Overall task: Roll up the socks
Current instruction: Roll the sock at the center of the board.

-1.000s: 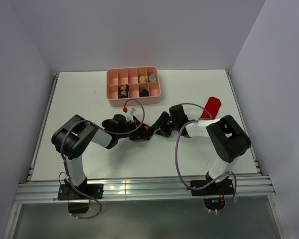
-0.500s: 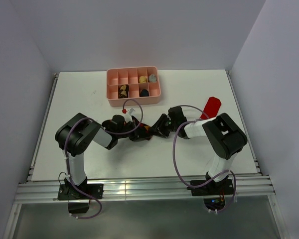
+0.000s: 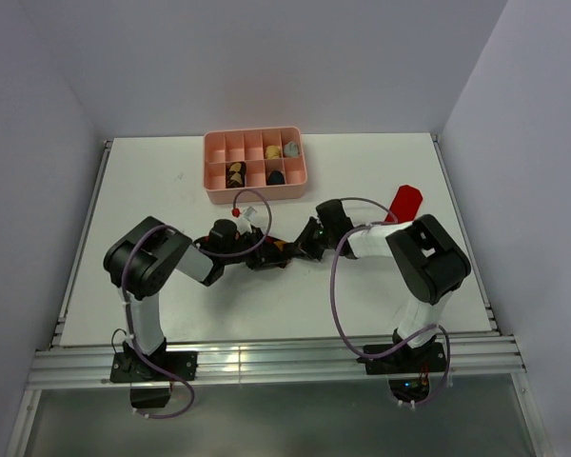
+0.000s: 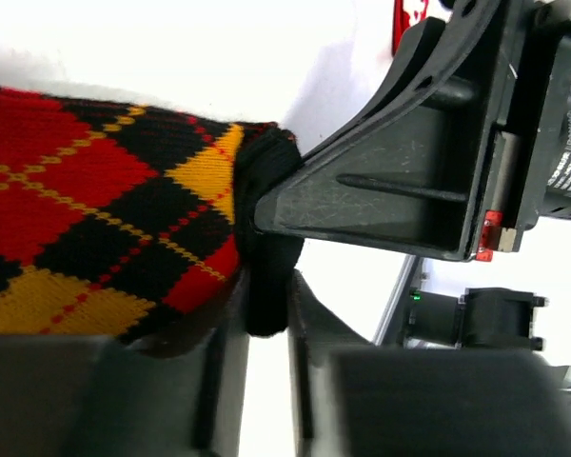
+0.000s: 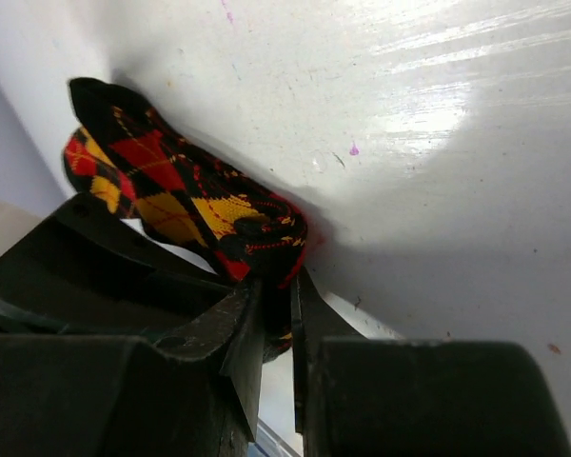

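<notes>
A sock [image 3: 280, 248], black with red and yellow argyle diamonds, lies bunched at the middle of the table between both grippers. My left gripper [image 3: 264, 255] comes from the left. In the left wrist view the sock [image 4: 86, 219] ends in a black cuff that fills the narrow gap of my left gripper [image 4: 266, 305]. My right gripper [image 3: 305, 248] meets it from the right. The right wrist view shows my right gripper [image 5: 276, 295] shut on a rolled edge of the sock [image 5: 190, 200]. A red sock [image 3: 403, 203] with a white pattern lies flat at the right.
A pink compartment tray [image 3: 257, 196] stands at the back, just behind the grippers, with small rolled bundles in several cells. White walls close in the table on the left, back and right. The arm bases sit on a metal rail at the near edge.
My right gripper has closed on the argyle sock's edge and shifted slightly left and back. My left gripper stays in place, its jaws a little wider around the cuff.
</notes>
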`<control>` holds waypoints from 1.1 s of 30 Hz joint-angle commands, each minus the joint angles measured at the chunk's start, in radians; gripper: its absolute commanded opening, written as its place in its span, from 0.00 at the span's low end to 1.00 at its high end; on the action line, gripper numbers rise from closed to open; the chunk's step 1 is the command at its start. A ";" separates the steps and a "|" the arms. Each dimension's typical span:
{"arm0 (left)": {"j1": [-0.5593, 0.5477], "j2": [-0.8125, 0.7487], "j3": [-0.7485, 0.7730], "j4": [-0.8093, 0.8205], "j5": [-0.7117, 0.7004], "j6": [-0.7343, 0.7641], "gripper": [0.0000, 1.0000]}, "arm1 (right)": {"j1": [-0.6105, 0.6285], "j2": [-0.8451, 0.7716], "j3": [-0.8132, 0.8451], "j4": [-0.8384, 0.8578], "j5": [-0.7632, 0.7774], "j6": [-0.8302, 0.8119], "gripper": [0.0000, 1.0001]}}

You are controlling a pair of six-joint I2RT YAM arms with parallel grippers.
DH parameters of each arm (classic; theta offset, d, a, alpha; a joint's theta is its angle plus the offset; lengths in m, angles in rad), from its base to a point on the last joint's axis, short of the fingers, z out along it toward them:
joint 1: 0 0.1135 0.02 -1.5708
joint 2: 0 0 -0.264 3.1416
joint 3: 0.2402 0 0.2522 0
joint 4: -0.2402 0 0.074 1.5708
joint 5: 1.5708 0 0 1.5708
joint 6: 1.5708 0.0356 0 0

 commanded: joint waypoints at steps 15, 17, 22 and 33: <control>-0.347 -0.355 0.150 -0.551 -0.896 0.664 0.61 | 0.010 -0.028 0.242 -0.510 0.175 -0.112 0.00; -0.404 -0.321 0.165 -0.545 -0.957 0.729 0.61 | 0.012 -0.028 0.242 -0.515 0.174 -0.114 0.00; -0.516 -0.229 0.240 -0.564 -1.075 0.850 0.61 | 0.010 -0.030 0.245 -0.524 0.172 -0.115 0.00; -0.570 -0.088 0.337 -0.652 -1.188 0.902 0.57 | 0.010 -0.025 0.249 -0.521 0.162 -0.112 0.00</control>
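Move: The sock's right-hand end is already pinched in my right fingers. It lies about 4 cm to the right of my left hand point and 2 cm ahead, at about the same height, and my left fingers are only just loosening at its near edge. From my left hand, the pink tray is some 22 cm ahead and 7 cm to the left. The red sock lies about 22 cm to the right of my right hand and 7 cm ahead. I open my left fingers wider and come free of the sock, lift about 5 cm, then come back down beside the right gripper, ending 3 to 4 cm farther right. On the way the wrist swings some 75 degrees, turning the fingers from pointing right to forward and down. My right hand keeps its pinch and draws the sock end about 2.5 cm right, rolling its left side down slightly. ##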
